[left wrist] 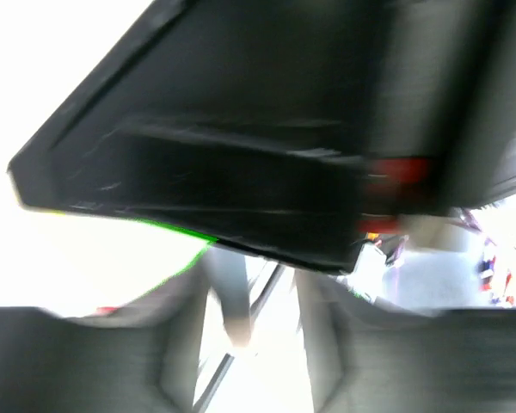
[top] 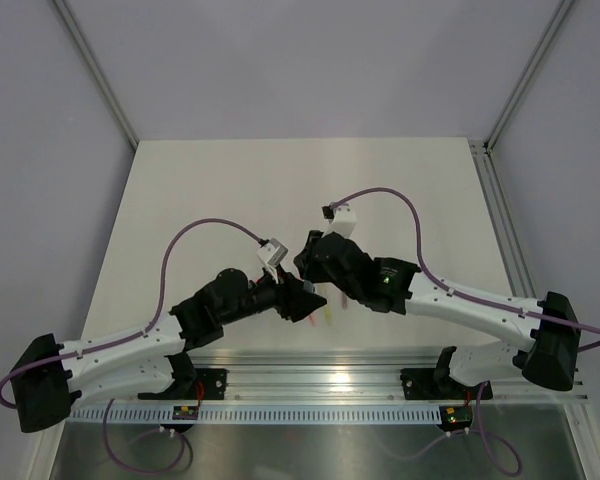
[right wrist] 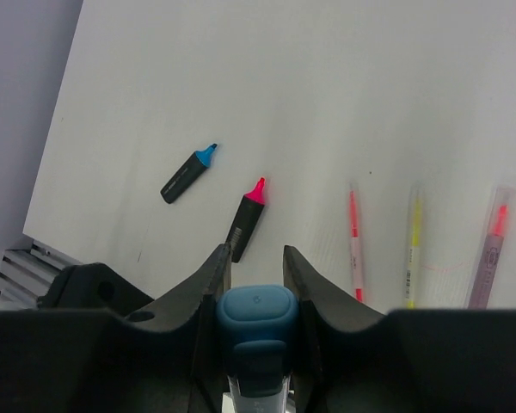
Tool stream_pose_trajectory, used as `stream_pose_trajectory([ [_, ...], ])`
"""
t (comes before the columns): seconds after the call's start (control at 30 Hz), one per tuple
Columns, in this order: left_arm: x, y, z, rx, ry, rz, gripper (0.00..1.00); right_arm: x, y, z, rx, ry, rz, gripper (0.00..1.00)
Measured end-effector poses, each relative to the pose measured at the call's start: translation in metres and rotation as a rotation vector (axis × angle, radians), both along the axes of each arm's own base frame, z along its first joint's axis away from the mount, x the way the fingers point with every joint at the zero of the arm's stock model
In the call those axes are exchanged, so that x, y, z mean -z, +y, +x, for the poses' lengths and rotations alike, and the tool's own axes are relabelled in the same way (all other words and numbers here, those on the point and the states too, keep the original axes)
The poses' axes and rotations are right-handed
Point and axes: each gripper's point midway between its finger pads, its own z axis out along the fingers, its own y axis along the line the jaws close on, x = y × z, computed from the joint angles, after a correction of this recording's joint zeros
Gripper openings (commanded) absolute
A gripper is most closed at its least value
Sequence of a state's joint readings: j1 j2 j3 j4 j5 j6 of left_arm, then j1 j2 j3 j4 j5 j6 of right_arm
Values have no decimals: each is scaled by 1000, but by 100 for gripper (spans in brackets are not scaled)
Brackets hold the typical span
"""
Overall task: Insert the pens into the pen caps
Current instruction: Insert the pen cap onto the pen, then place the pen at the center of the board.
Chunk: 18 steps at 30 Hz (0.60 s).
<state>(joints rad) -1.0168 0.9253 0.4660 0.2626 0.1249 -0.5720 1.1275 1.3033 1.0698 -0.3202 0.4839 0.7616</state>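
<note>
My right gripper [right wrist: 257, 258] is shut on a blue pen cap [right wrist: 257, 314] with a clip; a pale barrel shows below the cap. On the table beyond it lie two black markers, one blue-tipped [right wrist: 187, 175] and one pink-tipped [right wrist: 246, 220]. To their right lie thin red-pink [right wrist: 354, 245], yellow [right wrist: 412, 249] and purplish [right wrist: 490, 249] sticks. The left wrist view is badly blurred. There my left gripper [left wrist: 254, 288] has its fingers apart, right under the right arm's black body [left wrist: 241, 163]. A blurred grey streak [left wrist: 230, 297] lies in the gap. In the top view both grippers [top: 305, 297] [top: 308, 262] meet near the table's front middle.
The pale table [top: 230, 200] sits between grey walls. A metal rail [top: 310, 380] with both arm bases runs along its near edge. Purple cables [top: 195, 232] loop over both arms. Faint coloured sticks [top: 330, 312] show just below the grippers.
</note>
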Motion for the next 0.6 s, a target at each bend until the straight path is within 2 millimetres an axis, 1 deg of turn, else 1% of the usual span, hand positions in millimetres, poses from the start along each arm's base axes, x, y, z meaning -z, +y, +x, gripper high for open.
stream_pose_trajectory([
  [0.03, -6, -1, 1, 0, -17, -18, 77, 2, -1, 3, -2, 8, 0, 17],
  [0.07, -12, 0, 1, -1, -33, -35, 83, 3, -3, 7, -1, 17, -2, 17],
  [0.13, -24, 3, 0, -8, -50, -68, 90, 7, -10, 20, 9, 35, -2, 17],
  [0.17, -30, 6, 0, -18, -63, -84, 99, 9, -15, 30, 22, 40, -1, 17],
  [0.27, -43, 20, -2, -44, -99, -119, 99, 18, -26, 58, 47, 45, -9, 17],
  [0.3, -44, 24, -3, -53, -107, -125, 99, 22, -27, 65, 48, 48, -12, 17],
  [0.37, -44, 34, -4, -78, -118, -125, 99, 37, -28, 81, 44, 59, -30, 17],
  [0.47, -38, 47, -1, -121, -135, -104, 99, 70, -30, 105, 38, 94, -82, 17],
  [0.6, -27, 57, 6, -174, -149, -55, 99, 113, -37, 133, 39, 161, -157, 18],
])
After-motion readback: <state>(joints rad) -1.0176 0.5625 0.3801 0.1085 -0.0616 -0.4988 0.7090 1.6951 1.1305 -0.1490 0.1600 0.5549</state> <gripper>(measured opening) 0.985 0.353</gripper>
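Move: The light-blue pen, already capped, is held at its cap by the right hand, its body still between the left fingers, which have begun to part. The clear table spot it is taken towards lies about 14 cm ahead of the right hand, 4 cm right and 20 cm below. At table height too, the yellow pen is 4 cm ahead and 4 right, the red pen 4 ahead and 1 left, the purple pen 7 ahead and 9 right. From the left hand, the spot is roughly 21 cm ahead, 4 right and 18 below. The capped light-blue pen goes with the right hand, which keeps its pinch on the cap and sweeps about 13 cm forward, slightly right, then sinks ever more steeply, some 11 cm down, to the clear table beyond the yellow pen. The left fingers open wide and let the body go; that hand first rises about 4 cm, then draws off some 6 cm left. ##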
